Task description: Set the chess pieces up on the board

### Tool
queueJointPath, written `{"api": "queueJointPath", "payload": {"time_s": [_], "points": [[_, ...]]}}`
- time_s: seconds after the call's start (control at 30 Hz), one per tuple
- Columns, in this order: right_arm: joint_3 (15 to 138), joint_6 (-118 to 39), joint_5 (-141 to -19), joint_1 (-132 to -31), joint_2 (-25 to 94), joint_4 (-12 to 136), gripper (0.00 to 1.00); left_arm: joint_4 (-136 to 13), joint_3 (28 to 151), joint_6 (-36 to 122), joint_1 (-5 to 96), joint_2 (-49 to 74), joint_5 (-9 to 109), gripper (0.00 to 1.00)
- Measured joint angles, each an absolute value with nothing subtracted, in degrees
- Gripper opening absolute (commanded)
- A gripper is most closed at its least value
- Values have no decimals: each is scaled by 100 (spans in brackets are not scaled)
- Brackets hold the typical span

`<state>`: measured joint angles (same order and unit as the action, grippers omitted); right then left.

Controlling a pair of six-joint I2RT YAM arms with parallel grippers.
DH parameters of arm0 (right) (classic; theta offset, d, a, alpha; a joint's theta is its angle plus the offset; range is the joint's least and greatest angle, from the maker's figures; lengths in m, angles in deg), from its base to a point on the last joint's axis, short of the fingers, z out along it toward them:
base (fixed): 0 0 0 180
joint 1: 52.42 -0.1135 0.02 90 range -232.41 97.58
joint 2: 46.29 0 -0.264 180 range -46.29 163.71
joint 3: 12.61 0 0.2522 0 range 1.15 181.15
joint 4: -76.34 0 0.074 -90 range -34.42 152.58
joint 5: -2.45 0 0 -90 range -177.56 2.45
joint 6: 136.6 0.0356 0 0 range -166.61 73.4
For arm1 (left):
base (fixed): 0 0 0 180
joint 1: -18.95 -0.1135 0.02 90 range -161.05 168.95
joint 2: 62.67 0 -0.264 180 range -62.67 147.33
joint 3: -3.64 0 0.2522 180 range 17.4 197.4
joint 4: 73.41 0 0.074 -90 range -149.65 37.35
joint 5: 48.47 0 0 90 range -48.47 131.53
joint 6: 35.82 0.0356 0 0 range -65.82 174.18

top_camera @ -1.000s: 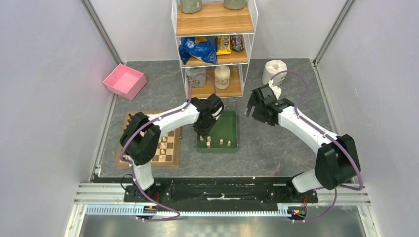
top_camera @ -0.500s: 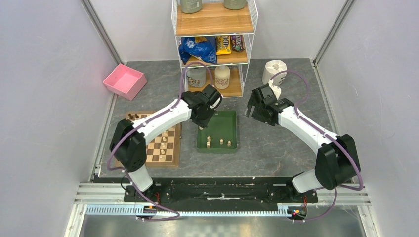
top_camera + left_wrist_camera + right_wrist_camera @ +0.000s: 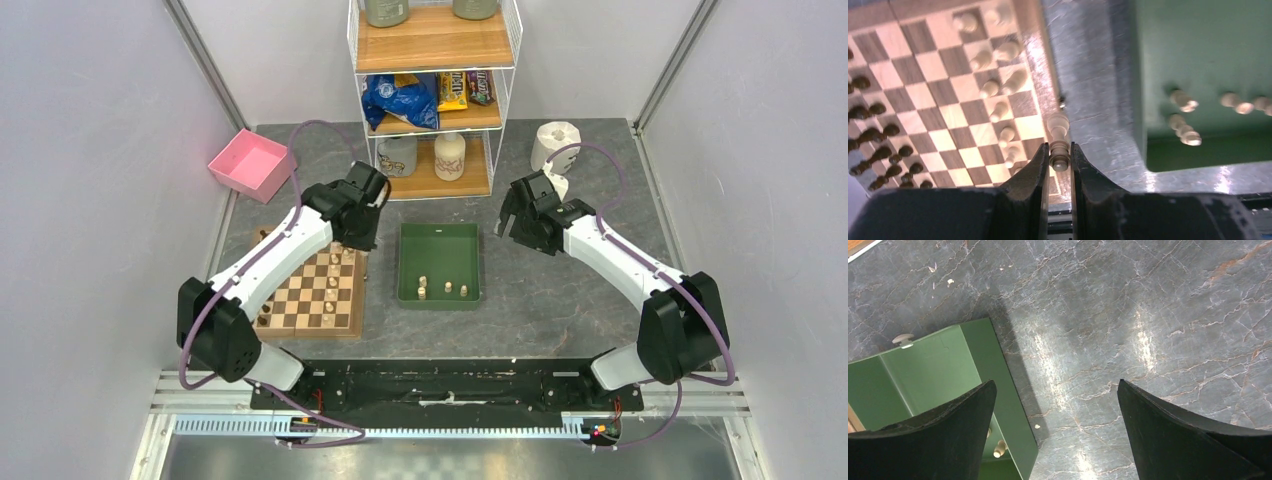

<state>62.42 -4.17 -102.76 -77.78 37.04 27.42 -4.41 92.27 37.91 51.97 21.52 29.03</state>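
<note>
The board lies at the left, also in the left wrist view. Dark chess pieces line its left side and pale ones its right side. My left gripper hovers over the board's far right edge. In the left wrist view it is shut on a pale cream piece, hanging over the border by the table. My right gripper is open and empty right of the green tray, and in the right wrist view it is above bare table.
The green tray holds several loose pale pieces; its corner shows in the right wrist view. A pink box sits at the back left, a wire shelf at the back centre, a white roll at the back right.
My left arm has swung left from above the green tray to the board's far right edge, carrying the pale piece. The right arm has not moved.
</note>
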Motion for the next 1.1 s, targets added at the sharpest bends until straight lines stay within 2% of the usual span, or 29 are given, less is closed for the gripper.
{"api": "queueJointPath", "payload": {"time_s": [0.17,0.5,1.1], "points": [[6242,-417,-10258,-7778,3706,2744,99,-432,8639,3728,4622,2128,3094,2],[6242,-419,-10238,-7778,3706,2786,99,-688,8060,3725,4207,2130,3218,2],[6242,-419,-10236,-7778,3708,2786,99,-1221,7953,3725,4049,2436,3247,2]]}}
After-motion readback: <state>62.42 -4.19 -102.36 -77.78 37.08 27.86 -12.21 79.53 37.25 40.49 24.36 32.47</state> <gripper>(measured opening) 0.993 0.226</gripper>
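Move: The left hand already holds a white chess piece. Its place, the empty edge square just nearer than the white bishop, lies about 6 cm left, level ahead and some 13 cm down. The bishop stands about 3 cm ahead and 6 cm left; the pawn beside the square is level ahead and 9 cm left. The green tray's middle is roughly 16 cm right and level ahead. From the right hand the square lies some 40 cm left and 6 cm back. Down and to the left, the left hand brings the white piece from beyond the board's right edge in over the back rank, some 8 cm down and 6 cm left. It bows back about 2 cm, then comes forward again while sinking slower, turning counter-clockwise about 10 degrees and tipping its fingers steeper; they keep their grip. ##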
